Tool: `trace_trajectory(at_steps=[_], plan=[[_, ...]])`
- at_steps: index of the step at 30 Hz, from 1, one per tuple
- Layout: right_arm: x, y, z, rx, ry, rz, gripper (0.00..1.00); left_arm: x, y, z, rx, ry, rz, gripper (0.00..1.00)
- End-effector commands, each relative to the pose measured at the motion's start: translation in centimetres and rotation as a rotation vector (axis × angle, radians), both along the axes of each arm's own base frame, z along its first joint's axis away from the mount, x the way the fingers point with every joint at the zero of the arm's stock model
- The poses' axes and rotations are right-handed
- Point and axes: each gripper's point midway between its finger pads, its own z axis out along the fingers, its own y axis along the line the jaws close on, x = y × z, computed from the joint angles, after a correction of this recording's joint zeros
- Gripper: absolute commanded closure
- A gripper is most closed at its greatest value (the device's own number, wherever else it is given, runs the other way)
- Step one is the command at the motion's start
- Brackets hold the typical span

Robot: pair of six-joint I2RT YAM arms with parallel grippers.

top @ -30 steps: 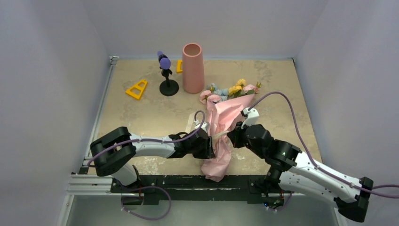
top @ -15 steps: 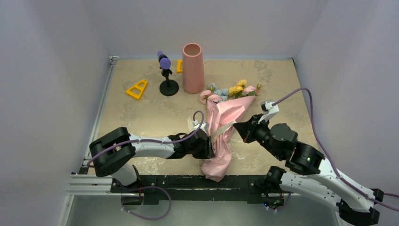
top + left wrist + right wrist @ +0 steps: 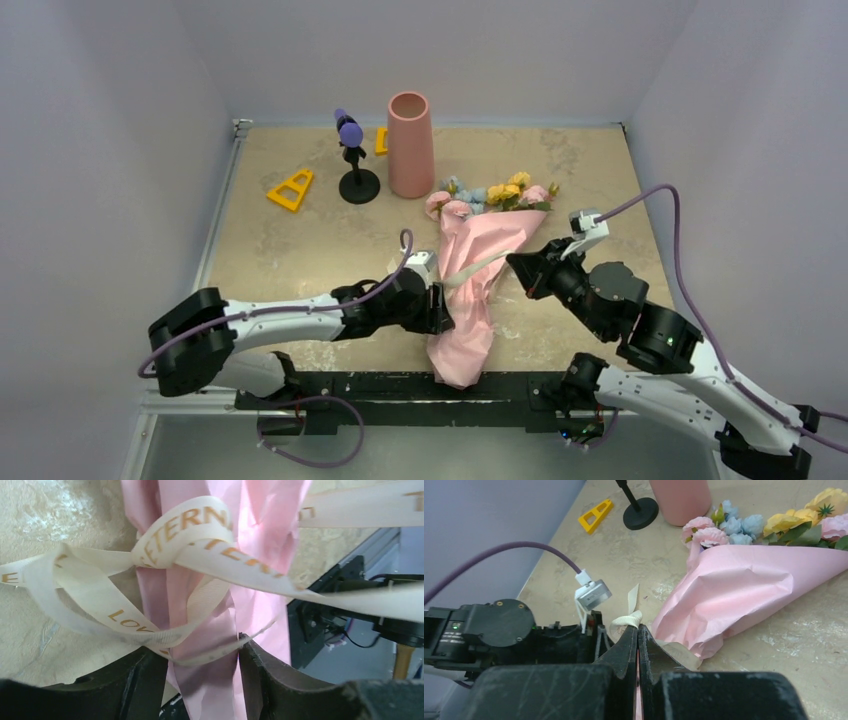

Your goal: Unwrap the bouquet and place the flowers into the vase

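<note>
The bouquet lies on the table, its flowers (image 3: 490,195) (image 3: 744,525) pointing at the salmon vase (image 3: 410,145) (image 3: 679,500). Its pink paper wrap (image 3: 470,270) (image 3: 749,585) (image 3: 260,530) narrows to a neck tied with cream ribbon (image 3: 190,525). My left gripper (image 3: 440,305) (image 3: 202,652) is open and straddles that neck. The paper touches one finger (image 3: 255,680) and stands slightly apart from the other. My right gripper (image 3: 515,265) (image 3: 638,627) is shut on a ribbon end (image 3: 624,621). A taut strand (image 3: 480,268) runs from it to the wrap.
A black stand with a purple top (image 3: 355,160) (image 3: 640,512) is left of the vase. One yellow triangular piece (image 3: 291,189) (image 3: 595,515) lies further left and another (image 3: 381,140) sits behind the vase. The wrap's tail overhangs the black front rail (image 3: 350,385).
My right gripper has pulled away upward with the ribbon, drawing it taut. The left arm has swung its elbow left while staying at the wrap's neck. The bouquet's flower end shifted slightly right.
</note>
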Motion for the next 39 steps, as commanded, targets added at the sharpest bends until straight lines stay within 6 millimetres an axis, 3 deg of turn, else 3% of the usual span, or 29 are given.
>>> trace_trajectory(at_steps=[1, 9, 10, 11, 12, 19, 26, 34, 39], plan=[[0.4, -1.2, 1.2, 0.032, -0.044, -0.055, 1.00, 0.3, 0.7, 3.7, -0.040, -0.091, -0.030, 0.42], [0.2, -0.6, 3.5, 0.024, -0.076, -0.012, 1.00, 0.7, 3.5, 6.3, -0.038, -0.165, 0.018, 0.38], [0.2, -0.5, 3.9, 0.022, -0.081, -0.005, 1.00, 0.7, 3.7, 6.6, -0.054, -0.176, 0.025, 0.31], [0.2, -0.4, 4.2, 0.019, -0.085, 0.001, 1.00, 0.7, 3.8, 7.1, -0.080, -0.190, 0.025, 0.05], [0.2, -0.4, 4.5, 0.015, -0.090, 0.004, 1.00, 0.6, 4.0, 7.3, -0.099, -0.199, 0.030, 0.01], [0.3, 0.0, 5.1, -0.014, -0.097, 0.022, 1.00, 1.8, 7.1, 11.0, -0.147, -0.336, 0.121, 0.00], [0.1, 1.4, 5.6, -0.013, -0.096, 0.075, 1.00, 2.2, 7.2, 17.4, -0.281, -0.507, 0.099, 0.00], [-1.3, 3.5, 10.7, 0.063, -0.169, 0.221, 1.00, 0.6, 5.2, 25.1, -0.496, -0.714, -0.073, 0.00], [-2.6, 4.3, 13.9, 0.132, -0.220, 0.302, 1.00, 0.4, 4.3, 27.6, -0.554, -0.779, -0.109, 0.00]])
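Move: The ribbon loop over the bouquet's pink wrap lies about 5 cm ahead of the left hand, 1 cm to its right and some 2 cm lower. The wrap's neck is between the half-open left fingers, centred roughly 3 cm right and 4 cm below. From the high right hand, which already pinches the ribbon's end, the loop is 8 cm left, 1 cm ahead and 26 cm down; the flowers lie about 24 cm ahead, 1 cm right and 27 cm down. Up and clear of the bouquet goes the left hand, rising about 22 cm, swinging some 7 cm left before easing back a little to the right, while its half-open fingers spread wide and tip up towards level. The right hand keeps its shut pinch on the ribbon and draws it upward about 9 cm, late on also drifting left and turning slightly counter-clockwise. ##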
